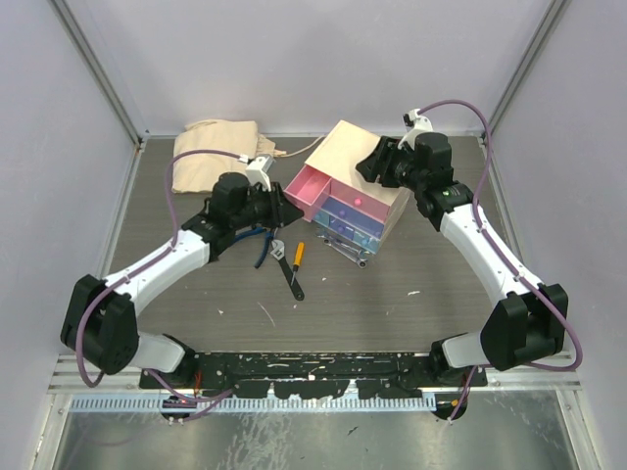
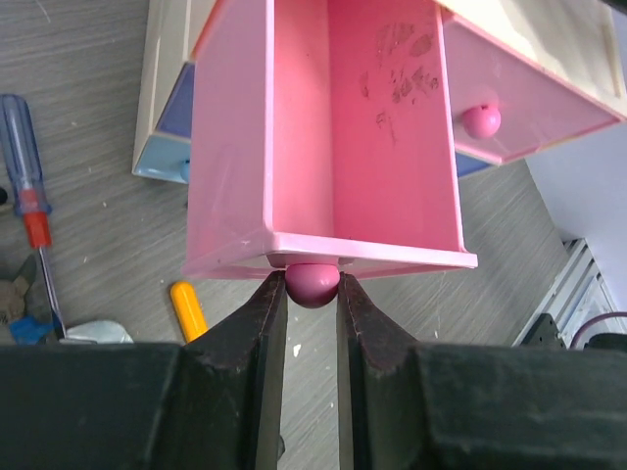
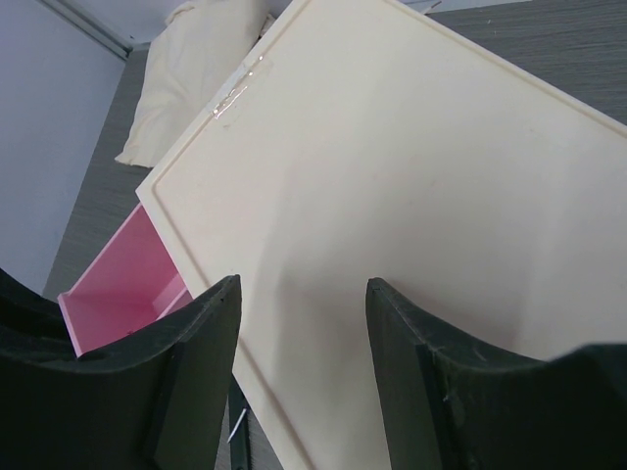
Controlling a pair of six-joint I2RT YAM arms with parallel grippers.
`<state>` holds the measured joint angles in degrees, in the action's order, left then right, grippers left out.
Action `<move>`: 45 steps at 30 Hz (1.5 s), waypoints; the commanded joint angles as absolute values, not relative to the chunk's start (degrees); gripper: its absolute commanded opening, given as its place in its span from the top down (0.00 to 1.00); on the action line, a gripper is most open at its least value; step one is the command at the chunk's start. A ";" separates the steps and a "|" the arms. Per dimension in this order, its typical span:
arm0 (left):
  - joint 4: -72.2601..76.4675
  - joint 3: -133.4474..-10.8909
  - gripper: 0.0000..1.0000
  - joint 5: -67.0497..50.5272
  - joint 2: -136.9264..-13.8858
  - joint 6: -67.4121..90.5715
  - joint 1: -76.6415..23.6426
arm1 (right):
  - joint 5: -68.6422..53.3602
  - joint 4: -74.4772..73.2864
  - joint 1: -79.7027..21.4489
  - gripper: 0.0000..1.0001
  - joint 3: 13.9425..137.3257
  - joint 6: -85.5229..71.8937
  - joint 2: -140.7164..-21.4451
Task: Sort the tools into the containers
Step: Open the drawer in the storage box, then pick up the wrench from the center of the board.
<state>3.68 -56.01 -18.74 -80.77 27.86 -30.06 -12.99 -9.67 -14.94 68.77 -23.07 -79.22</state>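
Observation:
The cream chest (image 1: 353, 157) stands at the back centre, with blue drawers (image 1: 345, 217) at its front. Its top-left pink drawer (image 2: 382, 137) is pulled out and has nothing in it. My left gripper (image 2: 312, 294) is shut on that drawer's pink knob (image 2: 313, 279). My right gripper (image 3: 302, 294) is open just over the chest's flat cream top (image 3: 411, 166); contact cannot be told. On the table in front lie blue-handled pliers (image 1: 263, 245), a black-handled adjustable wrench (image 1: 290, 276), an orange-handled screwdriver (image 1: 299, 255) and a silver spanner (image 1: 351, 255).
A cream cloth bag (image 1: 220, 142) lies at the back left, behind my left arm. A second pink drawer (image 2: 509, 93) beside the open one is shut. A blue-and-red-handled screwdriver (image 2: 24, 166) lies left of the chest. Grey walls close in both sides.

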 commanded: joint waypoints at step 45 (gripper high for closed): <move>-27.35 -45.99 0.32 7.52 -49.18 26.18 -30.01 | 9.09 -17.99 -15.03 0.16 53.68 -21.53 -51.89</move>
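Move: The left hand has the pink drawer's knob between its fingertips, right at the hand point, with the drawer already well out. The storage box's middle lies about 12 cm ahead, 16 cm right and 6 cm below; the yellow screwdriver is nearly straight underneath, some 15 cm down and 2 cm ahead, and the two wrenches about 3 cm ahead, 13 cm right at that level. From the right hand, poised over the lid, the knob is roughly 10 cm back, 19 cm left and 6 cm lower. The left hand keeps its pinch on the pink knob and draws the drawer back and to the left by about 4 cm more, out of the box front, then opens its fingers to let go, backs off rising some 3 cm, and swings left and down away from the drawer, turning counter-clockwise. The right hand stays over the lid at first, then withdraws back and right about 10 cm towards the box's near right corner, turning clockwise and opening its fingers somewhat wider. ##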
